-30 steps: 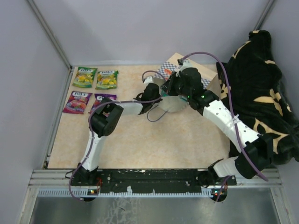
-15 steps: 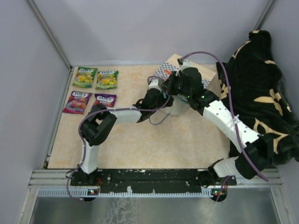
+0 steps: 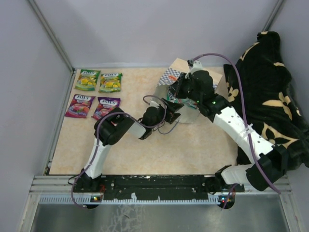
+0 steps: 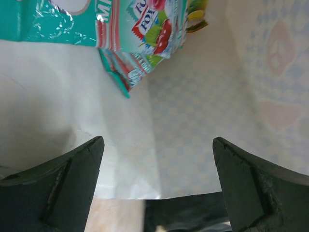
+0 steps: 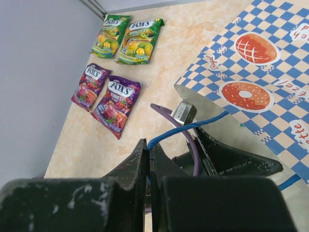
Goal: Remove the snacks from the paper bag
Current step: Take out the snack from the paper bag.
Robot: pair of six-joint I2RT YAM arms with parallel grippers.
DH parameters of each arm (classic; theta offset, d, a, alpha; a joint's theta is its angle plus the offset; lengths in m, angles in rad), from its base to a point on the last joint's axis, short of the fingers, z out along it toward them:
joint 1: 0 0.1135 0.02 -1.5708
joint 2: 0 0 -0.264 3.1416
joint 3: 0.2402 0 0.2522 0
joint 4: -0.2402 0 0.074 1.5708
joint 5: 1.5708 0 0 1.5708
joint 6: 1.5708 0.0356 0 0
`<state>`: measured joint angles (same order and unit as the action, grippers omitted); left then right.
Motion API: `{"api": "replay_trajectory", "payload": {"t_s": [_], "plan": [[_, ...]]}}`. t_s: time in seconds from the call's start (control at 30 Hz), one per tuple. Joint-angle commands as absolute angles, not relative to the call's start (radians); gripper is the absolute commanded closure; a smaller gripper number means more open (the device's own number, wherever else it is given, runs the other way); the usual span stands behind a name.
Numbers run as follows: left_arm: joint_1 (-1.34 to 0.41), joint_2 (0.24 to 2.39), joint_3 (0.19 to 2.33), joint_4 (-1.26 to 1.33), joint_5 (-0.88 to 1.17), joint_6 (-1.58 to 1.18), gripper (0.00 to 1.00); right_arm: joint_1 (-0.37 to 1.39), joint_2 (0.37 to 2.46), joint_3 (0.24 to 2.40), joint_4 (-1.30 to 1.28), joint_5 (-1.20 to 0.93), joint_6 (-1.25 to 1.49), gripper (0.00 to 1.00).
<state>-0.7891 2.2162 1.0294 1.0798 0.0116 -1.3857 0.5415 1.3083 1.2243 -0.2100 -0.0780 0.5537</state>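
Note:
The paper bag [image 3: 189, 99] lies at the back middle of the table, its mouth facing the left arm. My right gripper [image 3: 175, 92] is shut on the bag's blue cord handle [image 5: 193, 126], which runs out from between its tips [image 5: 150, 144]. At the bag's mouth my left gripper [image 3: 174, 111] is open, its jaws [image 4: 157, 145] wide apart with nothing between them. Inside the bag, teal and red snacks [image 4: 137, 29] lie beyond the fingers [image 4: 63, 183]. Two green packets [image 3: 87, 79] [image 3: 110, 82] and two purple ones [image 3: 80, 105] [image 3: 107, 107] lie flat at the far left.
A black-and-tan blanket [image 3: 268, 92] is heaped along the right side, close behind the right arm. Grey walls close in the table at the left and back. A purple cable [image 5: 186, 130] loops in front of the right fingers.
My left gripper has opened wide and drawn back toward the bag's mouth, its elbow swinging. The right gripper kept its hold on the cord and shifted slightly, tilting the bag.

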Motion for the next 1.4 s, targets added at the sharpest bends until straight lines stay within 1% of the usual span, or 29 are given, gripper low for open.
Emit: {"api": "replay_trajectory", "payload": {"t_s": [0.0, 0.07, 0.27, 0.37, 0.47, 0.5, 0.63, 0.77, 0.93, 1.0, 1.1, 1.2, 1.23, 1.37], "plan": [[-0.782, 2.289, 1.056, 1.325, 0.016, -1.725, 0.01, 0.554, 1.24, 1.229, -0.179, -0.075, 0.551, 0.99], [-0.786, 2.288, 1.068, 1.279, -0.002, -1.774, 0.01, 0.554, 1.23, 1.23, -0.186, -0.073, 0.552, 0.99], [-0.795, 2.162, 1.152, 0.656, -0.061, -1.893, 0.01, 0.554, 1.177, 1.238, -0.208, -0.044, 0.542, 0.99], [-0.794, 2.146, 1.213, 0.478, -0.091, -1.932, 0.01, 0.554, 1.164, 1.232, -0.212, -0.046, 0.551, 0.99], [-0.795, 2.157, 1.317, 0.247, -0.14, -1.936, 0.01, 0.555, 1.153, 1.23, -0.218, -0.045, 0.56, 0.99], [-0.795, 2.162, 1.347, 0.198, -0.159, -1.94, 0.02, 0.554, 1.15, 1.23, -0.219, -0.044, 0.563, 0.99], [-0.795, 2.177, 1.395, 0.1, -0.261, -1.937, 0.07, 0.554, 1.128, 1.23, -0.226, -0.042, 0.57, 0.99], [-0.795, 2.191, 1.443, -0.004, -0.371, -1.908, 0.1, 0.554, 1.106, 1.219, -0.223, -0.038, 0.578, 0.99], [-0.796, 2.225, 1.491, -0.062, -0.474, -1.872, 0.14, 0.554, 1.097, 1.202, -0.203, -0.042, 0.591, 0.99], [-0.796, 2.234, 1.503, -0.06, -0.515, -1.853, 0.16, 0.554, 1.098, 1.197, -0.196, -0.048, 0.594, 1.0], [-0.796, 2.242, 1.517, -0.044, -0.576, -1.817, 0.26, 0.554, 1.096, 1.192, -0.19, -0.052, 0.595, 0.99], [-0.796, 2.243, 1.52, 0.002, -0.628, -1.758, 0.42, 0.554, 1.095, 1.189, -0.185, -0.056, 0.593, 0.99], [-0.796, 2.243, 1.52, 0.017, -0.64, -1.739, 0.45, 0.554, 1.096, 1.188, -0.184, -0.057, 0.592, 0.99], [-0.798, 2.223, 1.489, 0.079, -0.671, -1.662, 0.73, 0.554, 1.095, 1.183, -0.18, -0.057, 0.587, 0.99]]}}
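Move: The left hand is open at the bag's mouth. The teal snack it goes for lies inside the paper bag, about 9 cm ahead, 1 cm left and 4 cm lower. A dark-red snack sits roughly 6 cm beyond the teal one. The near blue handle is some 8 cm back, 4 cm left and 8 cm lower than the hand. From the right hand, already shut on the other blue handle, the teal snack is around 10 cm ahead, 1 cm right and 24 cm below. The left fingers pinch the edge of the teal snack, closing from wide open after the hand has pushed some 8 cm forward into the bag, then also 5 cm left and a little down, swinging about 40 degrees counter-clockwise and tipping downward. Meanwhile the right hand keeps its grip on the blue handle and draws it back, right and up, about 3 cm each way. ##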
